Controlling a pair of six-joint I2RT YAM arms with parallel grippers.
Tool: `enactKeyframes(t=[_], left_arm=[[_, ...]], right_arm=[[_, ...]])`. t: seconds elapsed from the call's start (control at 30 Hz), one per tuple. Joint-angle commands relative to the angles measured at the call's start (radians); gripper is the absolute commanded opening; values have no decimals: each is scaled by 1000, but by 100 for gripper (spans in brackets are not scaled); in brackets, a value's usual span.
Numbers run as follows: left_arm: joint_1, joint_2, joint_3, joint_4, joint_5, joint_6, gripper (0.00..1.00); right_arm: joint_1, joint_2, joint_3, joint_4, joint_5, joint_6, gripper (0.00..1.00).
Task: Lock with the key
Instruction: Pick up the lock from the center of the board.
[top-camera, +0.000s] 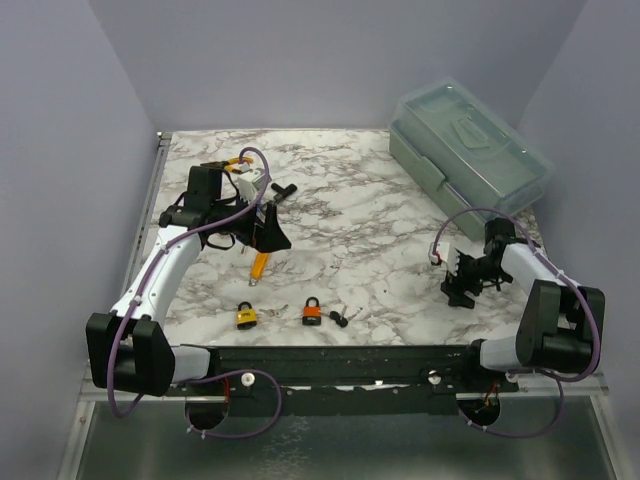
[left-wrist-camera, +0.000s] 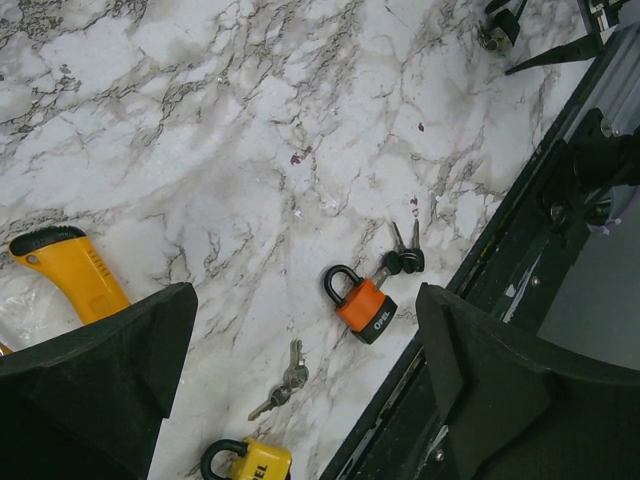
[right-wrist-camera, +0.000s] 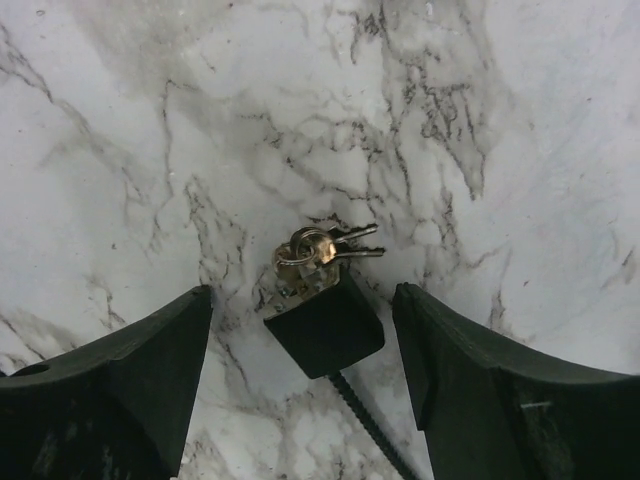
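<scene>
In the right wrist view a black padlock (right-wrist-camera: 325, 328) with a dark cable shackle lies on the marble, a ring of keys (right-wrist-camera: 322, 246) at its brass end. My right gripper (right-wrist-camera: 300, 365) is open, one finger on each side of that lock and neither touching it. In the left wrist view an orange padlock (left-wrist-camera: 362, 306) lies shut with black-headed keys (left-wrist-camera: 404, 258) beside it. Silver keys (left-wrist-camera: 284, 379) and a yellow padlock (left-wrist-camera: 246, 462) lie nearer. My left gripper (left-wrist-camera: 305, 375) hangs open above them, holding nothing.
A yellow-handled tool (top-camera: 260, 265) lies under the left gripper (top-camera: 268, 226). A pale green lidded box (top-camera: 470, 150) stands at the back right. The yellow padlock (top-camera: 246, 316) and orange padlock (top-camera: 312, 312) sit close to the black front rail (top-camera: 340, 358).
</scene>
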Motion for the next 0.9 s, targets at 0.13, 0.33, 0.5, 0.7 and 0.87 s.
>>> enactKeyframes(t=[0.13,0.33,0.5,0.7,0.87], left_arm=[[2,0,36,-9,30,30,99],[2,-1,47,-10,26,44,99],[2,0,62,-9,24,51,99],[1,-2,86,-9,7,37,99],[0,2,109,10,-24,5,99]], right_arm=[[-4,44,-7,64,37,-38,57],[-5,-1,4,25,20,-53,27],[-4,-32,80,-50,-49,5,13],[-5,7,261,-128,-195,260,7],[-4,60,385,-134,-341,530,0]])
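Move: The black lock sits between the right hand's open fingertips, about 1 cm ahead and at their height. Its keys stick out some 3 cm to the hand's left and about 1 cm ahead; its cable runs off roughly 6 cm to the right, 2 cm ahead. The green box's middle lies about 27 cm ahead and 3 cm right. From the left hand the lock is some 38 cm right, 5 cm back and 18 cm lower. Right fingers pinch the lock, then lift it about 9 cm and forward 7; left hand rises slightly. ##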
